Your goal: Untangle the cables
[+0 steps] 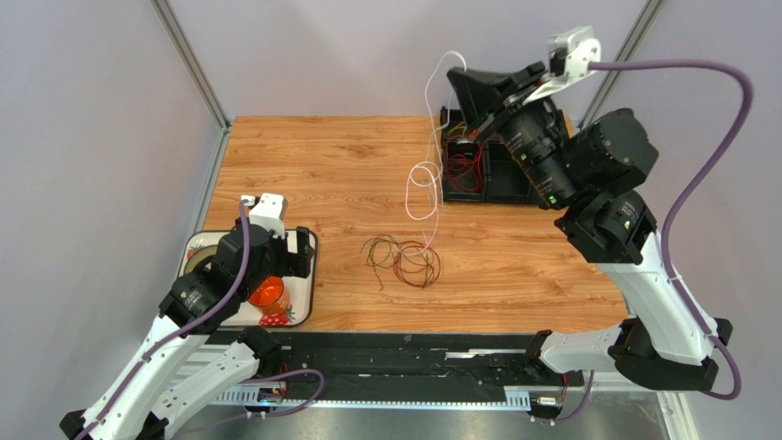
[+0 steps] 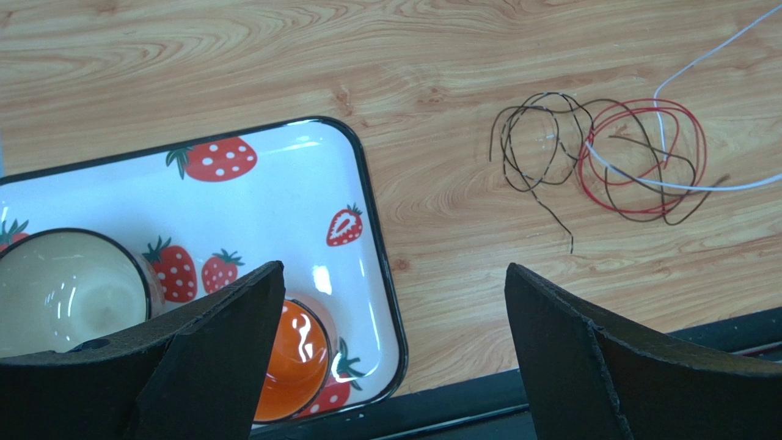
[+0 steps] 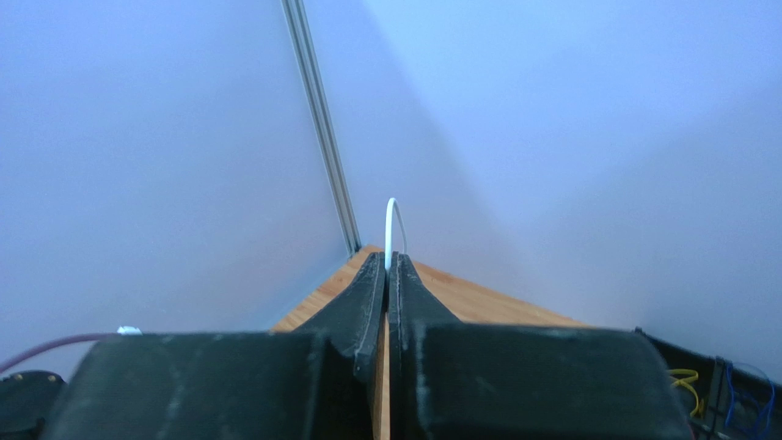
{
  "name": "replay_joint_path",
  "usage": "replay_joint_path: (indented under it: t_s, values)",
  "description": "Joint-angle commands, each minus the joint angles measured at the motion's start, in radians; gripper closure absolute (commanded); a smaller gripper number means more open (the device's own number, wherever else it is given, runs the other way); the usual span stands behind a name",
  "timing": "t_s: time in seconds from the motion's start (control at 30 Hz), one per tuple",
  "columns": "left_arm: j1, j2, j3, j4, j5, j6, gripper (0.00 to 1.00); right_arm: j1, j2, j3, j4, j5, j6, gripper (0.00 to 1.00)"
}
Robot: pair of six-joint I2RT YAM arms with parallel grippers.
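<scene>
A tangle of red and dark brown cables (image 1: 404, 260) (image 2: 606, 156) lies on the wooden table, near its front middle. A white cable (image 1: 423, 188) (image 3: 390, 225) rises from that tangle in loops to my right gripper (image 1: 456, 75) (image 3: 387, 261), which is shut on it high over the table's back. A stretch of the white cable (image 2: 707, 60) crosses the red loops. My left gripper (image 1: 296, 254) (image 2: 393, 312) hangs wide open and empty over the right edge of the strawberry tray (image 1: 310, 275) (image 2: 275, 197), left of the tangle.
A black bin (image 1: 500, 179) at the back right holds red, yellow and blue wires (image 3: 684, 378). The tray carries an orange cup (image 1: 269, 295) (image 2: 296, 357) and a pale bowl (image 2: 64, 289). Metal posts (image 1: 188, 60) frame the table's back corners.
</scene>
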Motion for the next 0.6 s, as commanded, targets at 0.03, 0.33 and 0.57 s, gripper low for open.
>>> replay_joint_path:
  t_s: [0.03,0.33,0.57]
  values:
    - [0.006,-0.001,0.004,0.02,-0.005,0.007,0.02,0.005,0.091,0.246,0.091,-0.087,-0.077,1.0]
    - [0.004,0.089,0.024,0.1,0.238,-0.032,0.02,0.005,0.018,-0.049,0.111,0.129,-0.054,1.0]
    - [-0.056,0.215,-0.033,0.442,0.438,-0.166,0.01,0.005,-0.077,-0.25,0.082,0.172,0.016,1.0]
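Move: The tangled red and brown cables lie on the table about 22 cm to the right of the open left gripper, some 8 cm farther out and 23 cm below. The strawberry tray is about 10 cm to its left and 5 cm ahead, with the orange mug 7 cm left and 2 cm ahead. From the high right gripper, which holds the white cable, the same tangle lies about 8 cm left, 3 cm ahead and nearly 60 cm down. Keep the right gripper shut on the white cable: lift it about 7 cm more, then reverse, dropping some 11 cm and easing forward. As it comes down, swing the wide-open left gripper to the right, off the tray and towards the red and brown tangle, its fingers yawing clockwise and its left side rolling down. ##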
